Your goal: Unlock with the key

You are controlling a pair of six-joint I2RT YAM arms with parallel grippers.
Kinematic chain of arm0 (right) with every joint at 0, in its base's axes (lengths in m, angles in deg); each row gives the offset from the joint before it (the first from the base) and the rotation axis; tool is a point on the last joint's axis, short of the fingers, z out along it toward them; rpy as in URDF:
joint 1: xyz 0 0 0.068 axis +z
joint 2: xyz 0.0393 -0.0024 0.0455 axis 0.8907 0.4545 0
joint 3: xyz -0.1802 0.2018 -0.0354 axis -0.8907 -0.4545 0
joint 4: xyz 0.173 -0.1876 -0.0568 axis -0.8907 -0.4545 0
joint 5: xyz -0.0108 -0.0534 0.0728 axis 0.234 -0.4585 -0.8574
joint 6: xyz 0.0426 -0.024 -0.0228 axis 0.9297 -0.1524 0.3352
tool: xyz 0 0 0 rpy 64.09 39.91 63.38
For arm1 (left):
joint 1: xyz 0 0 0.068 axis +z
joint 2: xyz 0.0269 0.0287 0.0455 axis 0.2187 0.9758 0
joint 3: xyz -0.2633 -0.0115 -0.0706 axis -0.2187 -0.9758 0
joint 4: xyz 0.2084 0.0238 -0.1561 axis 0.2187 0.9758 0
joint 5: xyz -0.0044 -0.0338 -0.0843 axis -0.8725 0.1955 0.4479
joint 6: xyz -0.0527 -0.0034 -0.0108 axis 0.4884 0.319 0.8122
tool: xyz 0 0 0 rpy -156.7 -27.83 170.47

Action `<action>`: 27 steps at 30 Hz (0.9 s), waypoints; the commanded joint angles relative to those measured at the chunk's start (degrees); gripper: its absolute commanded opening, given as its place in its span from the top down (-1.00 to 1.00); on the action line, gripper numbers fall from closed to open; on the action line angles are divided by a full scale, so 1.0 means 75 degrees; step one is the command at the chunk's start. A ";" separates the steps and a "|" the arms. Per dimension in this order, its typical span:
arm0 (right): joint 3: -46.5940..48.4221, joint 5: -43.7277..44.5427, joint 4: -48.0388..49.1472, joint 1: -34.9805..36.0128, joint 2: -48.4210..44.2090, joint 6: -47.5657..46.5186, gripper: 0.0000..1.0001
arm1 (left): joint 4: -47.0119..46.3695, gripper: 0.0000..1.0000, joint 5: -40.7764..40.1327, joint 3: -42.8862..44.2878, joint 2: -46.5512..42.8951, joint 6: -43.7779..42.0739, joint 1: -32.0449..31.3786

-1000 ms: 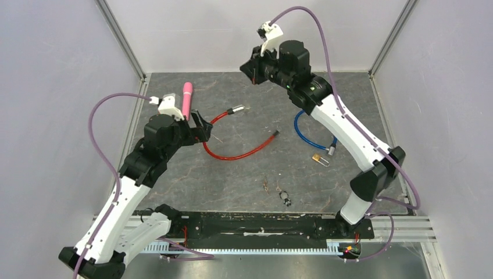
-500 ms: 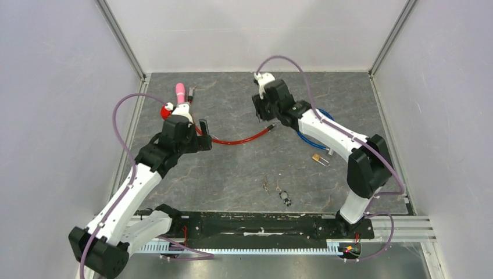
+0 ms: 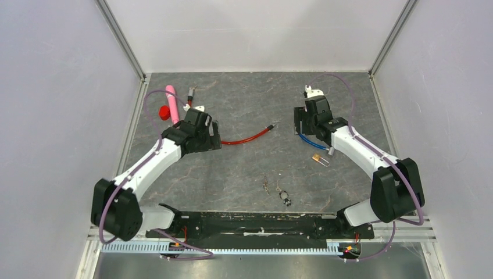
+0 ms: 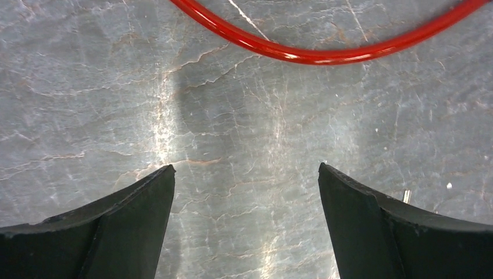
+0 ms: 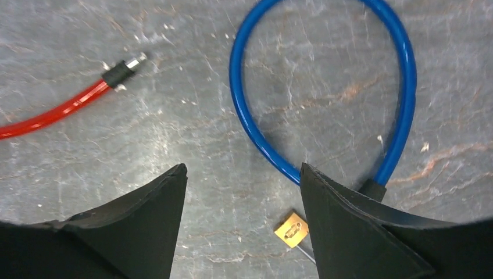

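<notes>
A small brass padlock (image 3: 318,158) lies on the grey table, apart from a blue cable loop (image 3: 304,141). The right wrist view shows the padlock (image 5: 292,229) just inside my right finger, with the blue cable (image 5: 256,133) ahead of it. My right gripper (image 3: 298,123) (image 5: 244,168) hangs open over them, holding nothing. The key (image 3: 265,185) lies near the table's front middle beside a small ring (image 3: 285,197), apart from both grippers. My left gripper (image 3: 215,136) (image 4: 246,168) is wide open and empty, low over bare table just short of a red cable (image 4: 325,55).
The red cable (image 3: 244,140) runs from under the left wrist to a metal tip (image 5: 125,67) near the blue loop. A pink stick (image 3: 171,103) and a red cap (image 3: 164,111) lie at the back left. White walls close in three sides of the table (image 3: 244,168).
Both arms have come down from high poses to just above the table. The right gripper has gone from shut to open. The red cable now lies straighter, one end by the pink stick.
</notes>
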 commanded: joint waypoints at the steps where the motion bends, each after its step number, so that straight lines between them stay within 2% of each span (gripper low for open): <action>1: -0.0181 -0.0200 -0.0189 -0.0125 0.0009 0.0282 -0.44 | -0.0452 -0.90 -0.0524 0.0388 0.0806 0.1164 0.0037; 11: -0.0143 -0.0102 -0.0166 -0.0294 0.0359 0.0147 -0.45 | -0.1425 -0.72 -0.1259 0.0860 0.2713 0.2359 0.0271; 15: -0.0041 -0.0281 -0.0194 -0.0366 0.0622 0.0124 -0.43 | -0.1558 -0.45 -0.1565 0.1203 0.3432 0.2373 0.0378; 20: 0.0057 -0.0398 -0.0196 -0.0402 0.0852 0.0066 -0.40 | -0.1330 -0.26 -0.1437 0.1908 0.4395 0.2266 0.0608; 27: 0.0228 -0.0463 -0.0201 -0.0506 0.1024 0.0009 -0.39 | -0.0663 0.30 -0.1552 0.2847 0.5287 0.1573 0.0842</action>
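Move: The stretch of red cable I want lies about 11 cm ahead of my left hand, 1 cm left and 11 cm below. Its plug end is about 15 cm ahead and 20 cm right; the pink microphone is some 23 cm ahead, 14 cm left. From my right hand that stretch is about 32 cm left and 3 cm ahead; the padlock sits 12 cm below it, 4 cm back and 5 cm right, and the blue cable ring 7 cm ahead, 4 cm right. I sweep my left hand forward about 11 cm and down about 10 cm onto the red cable. On the way the wrist turns some 20 degrees counter-clockwise, the fingers tip a little steeper and draw together to under half open, astride the cable. My empty right hand sinks about 6 cm towards the padlock and blue cable, easing slightly right and back, fingers still open. ##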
